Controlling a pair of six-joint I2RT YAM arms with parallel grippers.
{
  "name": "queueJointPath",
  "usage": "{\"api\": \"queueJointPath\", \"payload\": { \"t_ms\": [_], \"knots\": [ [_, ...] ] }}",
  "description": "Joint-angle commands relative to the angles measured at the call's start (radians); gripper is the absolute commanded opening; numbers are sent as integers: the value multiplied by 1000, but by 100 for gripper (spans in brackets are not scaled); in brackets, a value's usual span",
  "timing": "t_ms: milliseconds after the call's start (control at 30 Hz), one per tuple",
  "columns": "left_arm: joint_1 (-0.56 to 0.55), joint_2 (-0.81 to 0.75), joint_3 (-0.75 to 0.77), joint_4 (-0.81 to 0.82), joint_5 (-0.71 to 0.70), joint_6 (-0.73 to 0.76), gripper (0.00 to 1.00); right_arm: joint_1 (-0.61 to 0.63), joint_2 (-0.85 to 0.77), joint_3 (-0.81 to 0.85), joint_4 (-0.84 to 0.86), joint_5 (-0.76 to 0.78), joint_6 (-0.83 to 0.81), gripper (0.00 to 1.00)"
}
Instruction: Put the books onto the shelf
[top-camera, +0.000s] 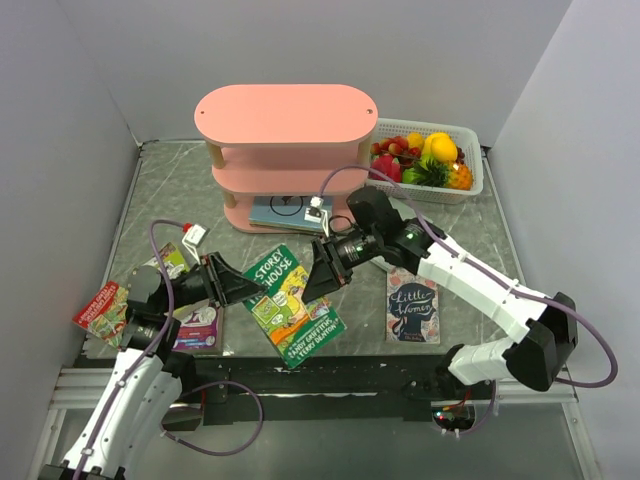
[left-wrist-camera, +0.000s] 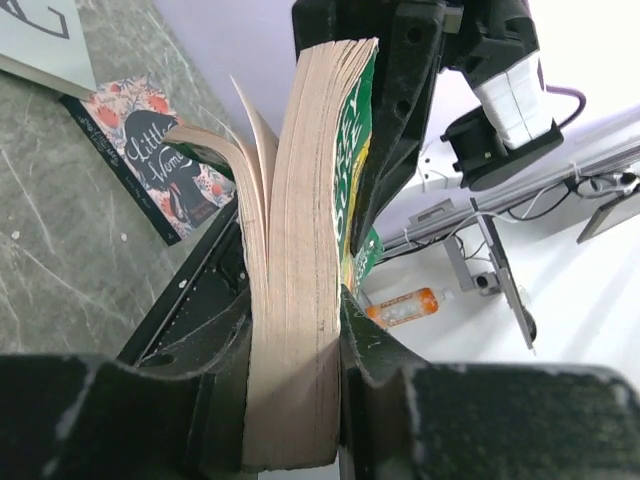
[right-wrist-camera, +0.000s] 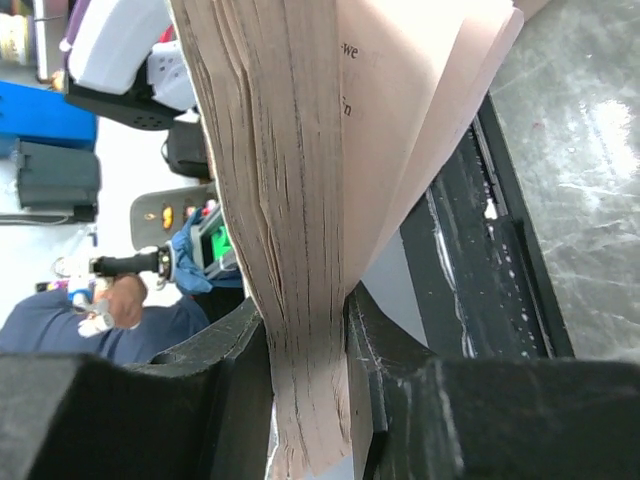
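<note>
The green "Treehouse" book (top-camera: 292, 305) hangs tilted high above the table's front middle, held from both sides. My left gripper (top-camera: 248, 289) is shut on its left edge; in the left wrist view its page block (left-wrist-camera: 305, 200) is pressed between both jaws of the left gripper (left-wrist-camera: 295, 325). My right gripper (top-camera: 320, 272) is shut on the opposite edge, where loose pages (right-wrist-camera: 270, 150) fan out above the right gripper (right-wrist-camera: 305, 320). The pink shelf (top-camera: 285, 115) stands at the back with a light blue book (top-camera: 285, 211) on its lowest board.
The dark "Little Women" book (top-camera: 412, 308) lies flat at the right front. Red (top-camera: 100, 308), purple (top-camera: 197, 328) and lime green (top-camera: 172, 260) books lie at the left by the left arm. A white fruit basket (top-camera: 470, 185) stands right of the shelf.
</note>
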Motion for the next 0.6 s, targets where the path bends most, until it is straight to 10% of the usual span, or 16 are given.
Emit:
{"api": "queueJointPath", "payload": {
  "t_ms": [0, 133, 333, 567],
  "knots": [
    [-2, 24, 120, -46, -138, 74, 1, -8, -8, 137, -112, 154, -14, 38],
    [-1, 41, 228, -100, -359, 36, 1, -16, -139, 150, -120, 640, 40, 76],
    [-1, 131, 408, -41, -660, -82, 1, -19, -403, 46, 19, 938, 77, 78],
    [-1, 432, 804, -10, -693, -108, 1, -23, -561, -29, 71, 974, 60, 76]
  ]
}}
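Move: Both hands already grip the green treehouse book in the air. From the left hand the pink shelf's middle is about 32 cm ahead, 6 cm right and some 8 cm lower, with the blue book in its bottom tier 28 cm ahead, 6 cm right and 23 cm down. From the right hand the shelf is 31 cm ahead and 6 cm left, the grey book 28 cm ahead and 19 cm right, and Little Women 5 cm ahead and 25 cm right. Right lets go, retreating up-right; left carries the book some 18 cm up and 13 forward towards the shelf. ##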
